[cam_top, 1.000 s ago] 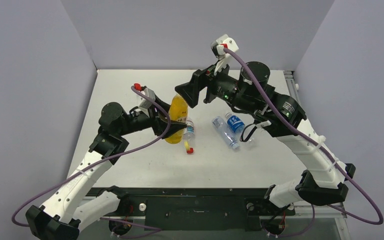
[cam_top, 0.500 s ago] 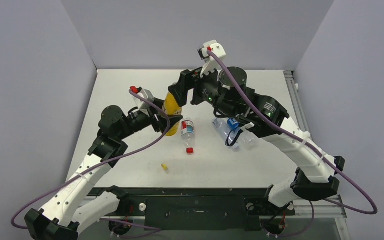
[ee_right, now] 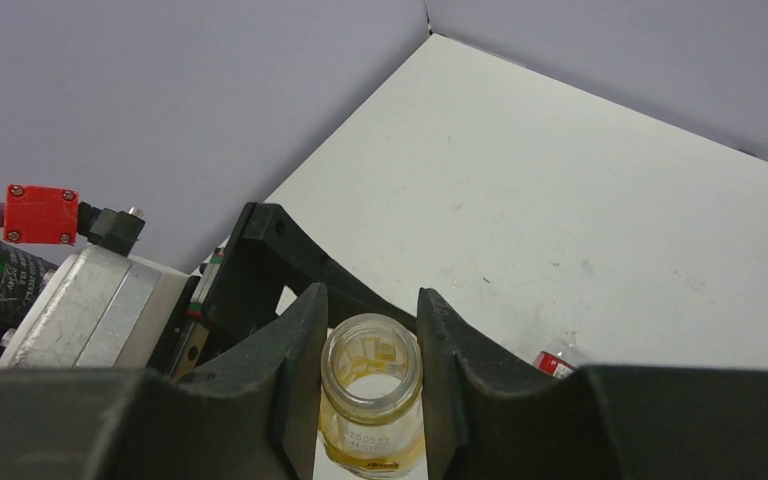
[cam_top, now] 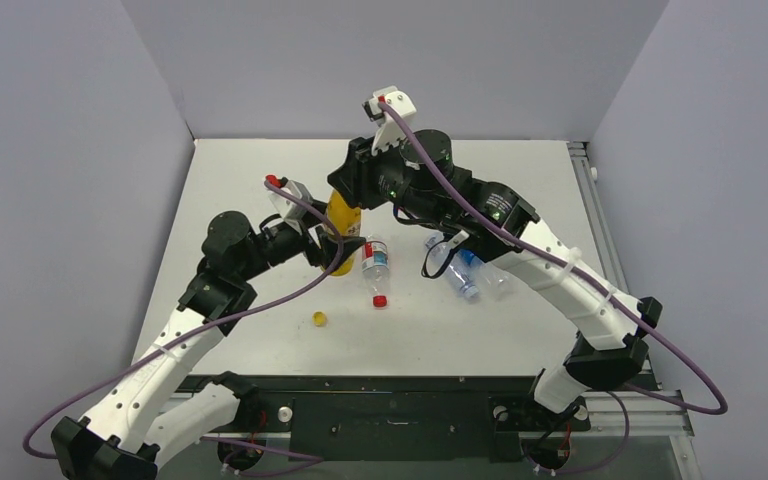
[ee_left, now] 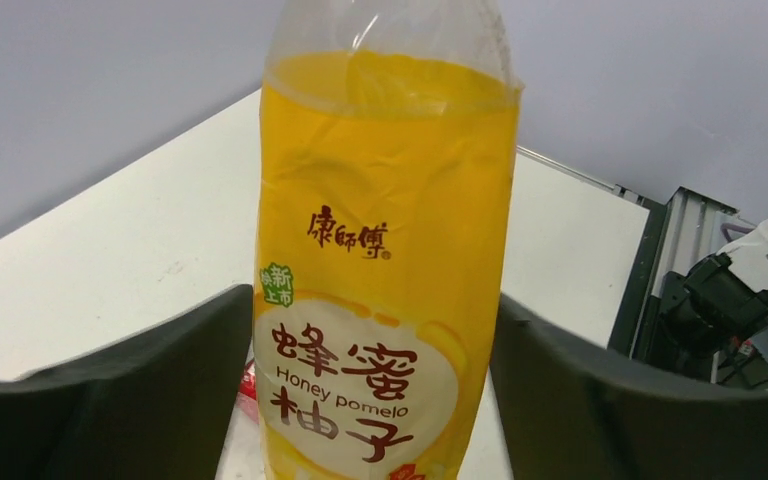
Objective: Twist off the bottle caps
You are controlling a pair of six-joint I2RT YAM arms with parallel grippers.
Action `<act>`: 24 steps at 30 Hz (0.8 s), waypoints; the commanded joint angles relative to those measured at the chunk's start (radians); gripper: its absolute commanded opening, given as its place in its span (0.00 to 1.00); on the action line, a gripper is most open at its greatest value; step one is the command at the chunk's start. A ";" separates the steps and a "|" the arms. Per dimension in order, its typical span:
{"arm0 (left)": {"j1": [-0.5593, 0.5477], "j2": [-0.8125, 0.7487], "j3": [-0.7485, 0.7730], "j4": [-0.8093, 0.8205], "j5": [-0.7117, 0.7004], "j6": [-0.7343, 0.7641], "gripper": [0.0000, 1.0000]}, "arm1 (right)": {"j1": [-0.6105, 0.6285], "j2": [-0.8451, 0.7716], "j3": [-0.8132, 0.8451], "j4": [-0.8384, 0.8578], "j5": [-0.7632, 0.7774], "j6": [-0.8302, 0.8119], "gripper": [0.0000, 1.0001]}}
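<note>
The yellow-orange juice bottle (cam_top: 343,214) stands upright with my left gripper (cam_top: 344,246) opening around its labelled body (ee_left: 385,230). Its neck (ee_right: 372,372) is open, with no cap on it. My right gripper (ee_right: 372,306) comes down from above and is shut on that bare neck. The yellow cap (cam_top: 319,318) lies loose on the table, in front of the bottle. A clear bottle with a red-white label (cam_top: 374,262) lies on its side next to the juice bottle, its red cap (cam_top: 380,300) still on.
Two more clear bottles (cam_top: 463,280) lie side by side under my right forearm, one with a blue label and partly hidden. The grey walls close in the white table (cam_top: 260,170) at the back and sides.
My right gripper swung left and down from beside the bottle top onto the open neck and shut there. The yellow cap dropped to the table and came to rest in front.
</note>
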 commanded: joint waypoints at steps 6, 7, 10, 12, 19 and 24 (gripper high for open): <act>-0.003 -0.008 0.031 -0.103 -0.172 0.073 0.97 | -0.115 0.010 0.004 0.018 0.041 -0.075 0.00; -0.001 -0.011 0.027 -0.125 -0.203 0.082 0.97 | -0.125 0.014 -0.001 0.033 0.057 -0.098 0.00; 0.001 -0.028 0.007 -0.191 -0.274 0.117 0.97 | -0.159 0.035 -0.034 0.084 0.121 -0.163 0.00; 0.003 -0.039 -0.011 -0.216 -0.319 0.137 0.97 | -0.180 0.068 -0.048 0.134 0.166 -0.210 0.00; 0.007 -0.049 -0.012 -0.295 -0.358 0.194 0.97 | -0.289 0.206 -0.072 0.351 0.214 -0.271 0.00; 0.009 -0.047 0.008 -0.340 -0.305 0.214 0.97 | -0.357 0.347 -0.070 0.509 0.239 -0.238 0.00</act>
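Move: Both hands hold the yellow bottle: the left round its body, the right at its neck, with the bottle's middle some 10 cm below the right hand. Open table for it lies about 27 cm ahead of the right hand, 7 cm to its right and 43 cm down. From the left hand, the red-capped bottle lies about 12 cm ahead, 5 cm right and 31 cm below. The loose yellow cap is level with the left hand, roughly 8 cm to its left and 33 cm down. Opening wide, the left fingers let go of the yellow bottle's body, and the left hand backs off about 7 cm down and 5 cm left, its fingers dipping and turning counter-clockwise. The right hand keeps its pinch on the neck and speeds the bottle some 20 cm forward, edging right early on, then dropping about 10 cm, while turning some 25 degrees clockwise. ##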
